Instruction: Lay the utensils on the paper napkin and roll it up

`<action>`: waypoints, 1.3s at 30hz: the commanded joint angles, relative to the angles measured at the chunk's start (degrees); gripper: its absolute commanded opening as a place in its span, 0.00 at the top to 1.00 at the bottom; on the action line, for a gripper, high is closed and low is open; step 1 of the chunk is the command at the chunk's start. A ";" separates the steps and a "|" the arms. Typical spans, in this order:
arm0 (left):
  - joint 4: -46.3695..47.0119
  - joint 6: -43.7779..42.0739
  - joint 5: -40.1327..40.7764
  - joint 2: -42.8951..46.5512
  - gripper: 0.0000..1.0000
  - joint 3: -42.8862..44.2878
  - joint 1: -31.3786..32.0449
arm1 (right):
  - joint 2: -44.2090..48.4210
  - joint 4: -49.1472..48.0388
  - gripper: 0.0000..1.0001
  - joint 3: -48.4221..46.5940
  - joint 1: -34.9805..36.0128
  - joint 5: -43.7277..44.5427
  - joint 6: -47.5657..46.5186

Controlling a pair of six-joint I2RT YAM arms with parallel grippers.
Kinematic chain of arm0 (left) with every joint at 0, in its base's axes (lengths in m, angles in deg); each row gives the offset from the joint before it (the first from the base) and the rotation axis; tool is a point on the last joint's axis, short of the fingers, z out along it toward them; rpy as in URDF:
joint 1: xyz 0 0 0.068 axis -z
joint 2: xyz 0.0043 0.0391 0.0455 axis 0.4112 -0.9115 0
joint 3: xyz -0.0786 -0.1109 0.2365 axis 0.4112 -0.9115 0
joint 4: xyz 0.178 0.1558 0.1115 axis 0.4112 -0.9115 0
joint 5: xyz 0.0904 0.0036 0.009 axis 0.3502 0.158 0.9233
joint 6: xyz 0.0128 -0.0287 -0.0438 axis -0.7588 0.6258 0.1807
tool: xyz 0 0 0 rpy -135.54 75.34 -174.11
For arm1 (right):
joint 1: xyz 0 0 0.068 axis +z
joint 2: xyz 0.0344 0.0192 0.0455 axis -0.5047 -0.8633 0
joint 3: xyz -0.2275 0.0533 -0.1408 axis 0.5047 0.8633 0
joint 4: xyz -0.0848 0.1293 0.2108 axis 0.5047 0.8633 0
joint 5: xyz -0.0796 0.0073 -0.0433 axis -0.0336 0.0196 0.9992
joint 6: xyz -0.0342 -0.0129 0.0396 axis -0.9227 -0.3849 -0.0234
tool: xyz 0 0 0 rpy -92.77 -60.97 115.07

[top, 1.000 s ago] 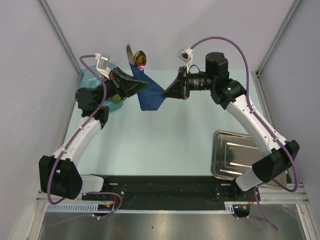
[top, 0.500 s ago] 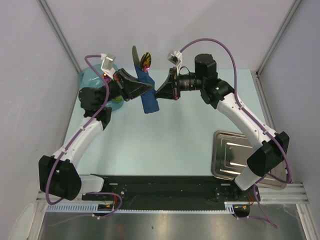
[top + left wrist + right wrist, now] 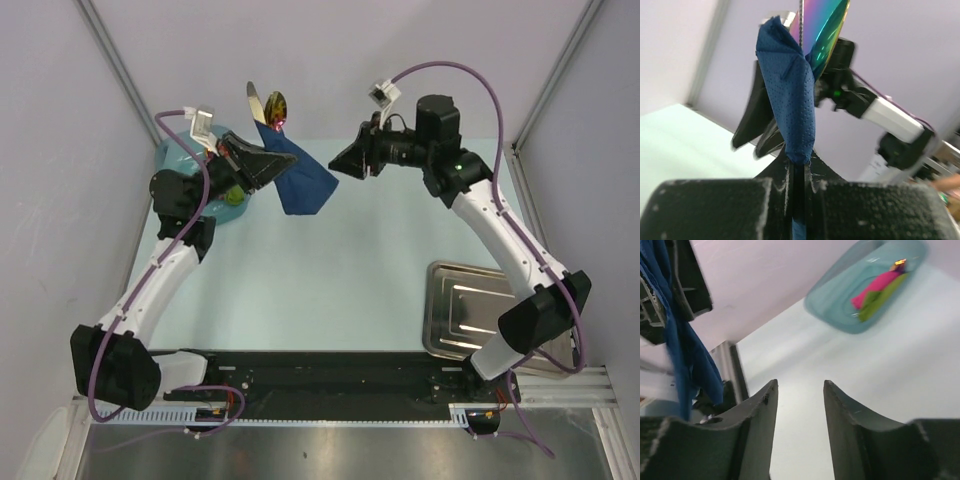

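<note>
The navy paper napkin (image 3: pixel 305 185) hangs in the air above the far part of the table, wrapped around the utensils. My left gripper (image 3: pixel 284 167) is shut on its rolled end (image 3: pixel 790 100). Two utensils stick up out of the roll, a shiny gold spoon bowl (image 3: pixel 277 105) with a red glint and a blade (image 3: pixel 257 102). In the left wrist view the spoon (image 3: pixel 827 25) shows rainbow-shiny above the napkin. My right gripper (image 3: pixel 337 163) stands open just right of the napkin, apart from it. Nothing is between its fingers (image 3: pixel 762 405). The napkin (image 3: pixel 687 355) hangs at the left of that view.
A pale teal tub (image 3: pixel 172 158) stands at the far left, partly behind my left arm. It holds a pink piece (image 3: pixel 875 286) and a lime-green piece (image 3: pixel 879 301). A steel tray (image 3: pixel 468 305) lies at the near right.
My right gripper has opened, let go of the napkin and drawn back to the right. The napkin's loose corner now hangs spread from my left gripper, which has swung slightly left.
</note>
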 commanded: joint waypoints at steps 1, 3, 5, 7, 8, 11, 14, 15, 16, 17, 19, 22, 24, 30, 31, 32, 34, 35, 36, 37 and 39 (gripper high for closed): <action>-10.85 -11.15 9.03 3.67 1.00 4.04 -0.60 | 6.29 2.16 0.44 -4.13 -0.96 9.57 0.81; -13.32 -13.62 11.66 3.67 1.00 4.92 -0.51 | 7.43 1.99 0.39 -4.39 -0.26 11.49 1.08; -15.01 -14.94 12.73 3.85 1.00 5.18 -0.25 | 7.79 1.46 0.36 -4.66 0.70 12.56 0.73; -18.84 -17.82 14.83 3.94 1.00 6.06 0.28 | 8.31 1.11 0.36 -5.01 2.72 14.40 0.03; -19.65 -18.63 15.54 4.37 1.00 6.32 0.80 | 8.49 0.85 0.36 -5.18 3.25 14.93 -0.41; -22.47 -20.83 17.83 4.90 1.00 6.85 1.51 | 8.32 0.40 0.34 -6.15 5.89 15.72 -1.99; -23.36 -21.36 18.89 5.34 1.00 6.77 1.95 | 7.44 0.32 0.30 -6.59 7.91 16.17 -2.08; -22.57 -20.93 18.45 5.43 1.00 6.68 2.04 | 7.18 0.75 0.29 -6.68 8.26 16.17 -2.08; -21.34 -19.62 18.18 5.35 1.00 6.59 2.04 | 6.91 0.67 0.28 -6.42 8.44 16.08 -1.82; -20.29 -18.65 17.48 5.43 1.00 5.98 2.04 | 6.21 0.49 0.27 -6.16 8.70 15.90 -1.64; -17.04 -15.84 16.78 5.69 1.00 5.27 2.04 | 5.42 0.23 0.25 -5.71 8.79 15.11 -1.12; -12.83 -11.71 15.72 6.05 1.00 3.96 2.13 | 4.19 -1.00 0.22 -5.01 9.23 13.53 -0.50; -11.76 -10.73 15.81 6.14 1.00 3.43 2.13 | 3.92 -2.75 0.22 -4.40 9.76 12.39 -0.06; -8.59 -8.44 15.72 6.40 1.00 3.07 2.13 | 3.39 -6.88 0.22 -1.67 10.38 9.40 2.31; -8.50 -8.01 15.81 6.31 1.00 3.07 2.13 | 3.48 -7.32 0.22 -1.41 10.46 9.05 2.40; -8.07 -7.65 15.81 6.22 1.00 2.90 2.13 | 3.39 -8.20 0.22 -1.06 10.64 8.35 2.75; -7.45 -7.12 15.54 6.05 1.00 2.90 2.13 | 3.39 -8.73 0.23 -0.71 10.73 7.82 2.93; -7.45 -7.21 15.46 5.96 1.00 2.98 2.30 | 3.39 -9.17 0.23 -0.62 10.90 7.38 2.84; -7.53 -7.21 15.54 5.87 1.00 2.99 2.30 | 3.48 -9.17 0.24 -0.53 11.08 7.29 2.67; -7.71 -7.21 15.54 5.87 1.00 2.99 2.30 | 3.48 -9.09 0.24 -0.53 11.34 7.29 2.40; -8.06 -7.56 15.63 5.87 1.00 3.16 2.48 | 3.66 -8.65 0.24 -0.53 11.61 7.73 1.52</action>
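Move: Held in the air by the left fingers, the rolled napkin's free tail lies about 6 cm back and 4 cm left of the right fingers, roughly level with them; the left fingers' grip on the roll is some 9 cm left, 5 cm back and 6 cm above. The spoon's head sticks out about 11 cm left of the right hand, 2 cm back and 14 cm up. From the left hand, that tail hangs about 5 cm to the right, 1 cm back and 6 cm lower. Already free of the roll, the right hand first slips a couple of centimetres forward and right, then goes back and left towards the napkin's tail, rising about 8 cm before sinking some 4 cm again, its fingers opening much wider until they straddle the tail without closing. Meanwhile the left hand keeps its pinch on the roll, swings it about 5 cm forward with a slight dip and a turn of nearly 20 degrees counter-clockwise, then draws it part of the way back while lifting it. ##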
